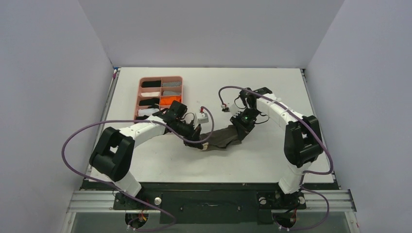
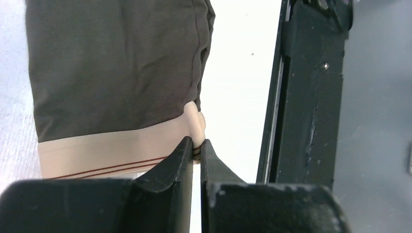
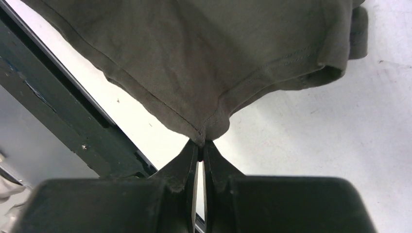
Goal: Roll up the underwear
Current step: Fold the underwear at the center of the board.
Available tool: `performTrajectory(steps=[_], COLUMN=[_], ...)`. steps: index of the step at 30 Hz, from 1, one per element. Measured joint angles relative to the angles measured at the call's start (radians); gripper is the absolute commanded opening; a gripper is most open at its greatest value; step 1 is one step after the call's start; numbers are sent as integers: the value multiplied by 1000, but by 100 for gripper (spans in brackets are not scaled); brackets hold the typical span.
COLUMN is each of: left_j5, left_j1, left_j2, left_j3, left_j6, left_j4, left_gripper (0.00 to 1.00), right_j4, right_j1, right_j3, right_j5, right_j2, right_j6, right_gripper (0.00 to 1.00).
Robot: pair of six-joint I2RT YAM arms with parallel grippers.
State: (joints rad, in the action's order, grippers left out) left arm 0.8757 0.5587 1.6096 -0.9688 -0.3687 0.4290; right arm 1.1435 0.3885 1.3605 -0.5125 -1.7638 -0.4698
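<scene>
The underwear is a dark grey-brown cloth stretched between my two arms at the middle of the table. Its beige waistband has two thin brown lines. My left gripper is shut on a corner of that waistband; from above it sits at the cloth's left end. My right gripper is shut on a stitched corner of the dark hem, at the cloth's right end. The cloth fans out wide beyond the right fingertips, slightly lifted and wrinkled.
A pink tray with several small rolled cloths stands at the back left, just behind the left arm. A small grey box sits on a cable near the left wrist. The table's dark front rail runs close by.
</scene>
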Motion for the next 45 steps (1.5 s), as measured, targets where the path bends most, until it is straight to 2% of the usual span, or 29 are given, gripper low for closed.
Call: performTrajectory(steps=[9, 20, 33, 37, 41, 45], left_j5=[95, 66, -18, -32, -40, -51], left_j1=[-93, -157, -163, -163, -163, -163], left_j2=[129, 168, 259, 264, 277, 283], left_j3=[-66, -70, -153, -171, -186, -190], left_j6=[158, 342, 492, 532, 560, 578], left_j4=[0, -89, -134, -157, -172, -180], left_gripper=[0, 0, 0, 0, 0, 0], right_j4=[53, 79, 42, 23, 2, -9], right_j1=[-40, -93, -114, -121, -122, -128], right_j3=[196, 401, 458, 458, 458, 460], right_j5=[-21, -52, -50, -30, -11, -1], right_j2=[-161, -342, -439, -445, -445, -445], right_j6=[48, 104, 159, 177, 196, 208], right_gripper=[0, 0, 0, 8, 27, 36])
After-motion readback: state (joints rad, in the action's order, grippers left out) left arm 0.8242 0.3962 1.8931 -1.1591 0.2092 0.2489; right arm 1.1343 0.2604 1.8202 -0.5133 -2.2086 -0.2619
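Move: Each hand already holds a raised corner of the underwear. The laying spot mid-board is about 15 cm ahead of the left hand, 8 cm to its right and 7 cm below; from the right hand it is some 12 cm ahead, 7 cm left and equally low. The pink box stands roughly 28 cm ahead and 22 cm left of the left hand. Both hands carry their pinched corners some 11 cm forward towards mid-board, the right sinking 4 cm and finally opening. ##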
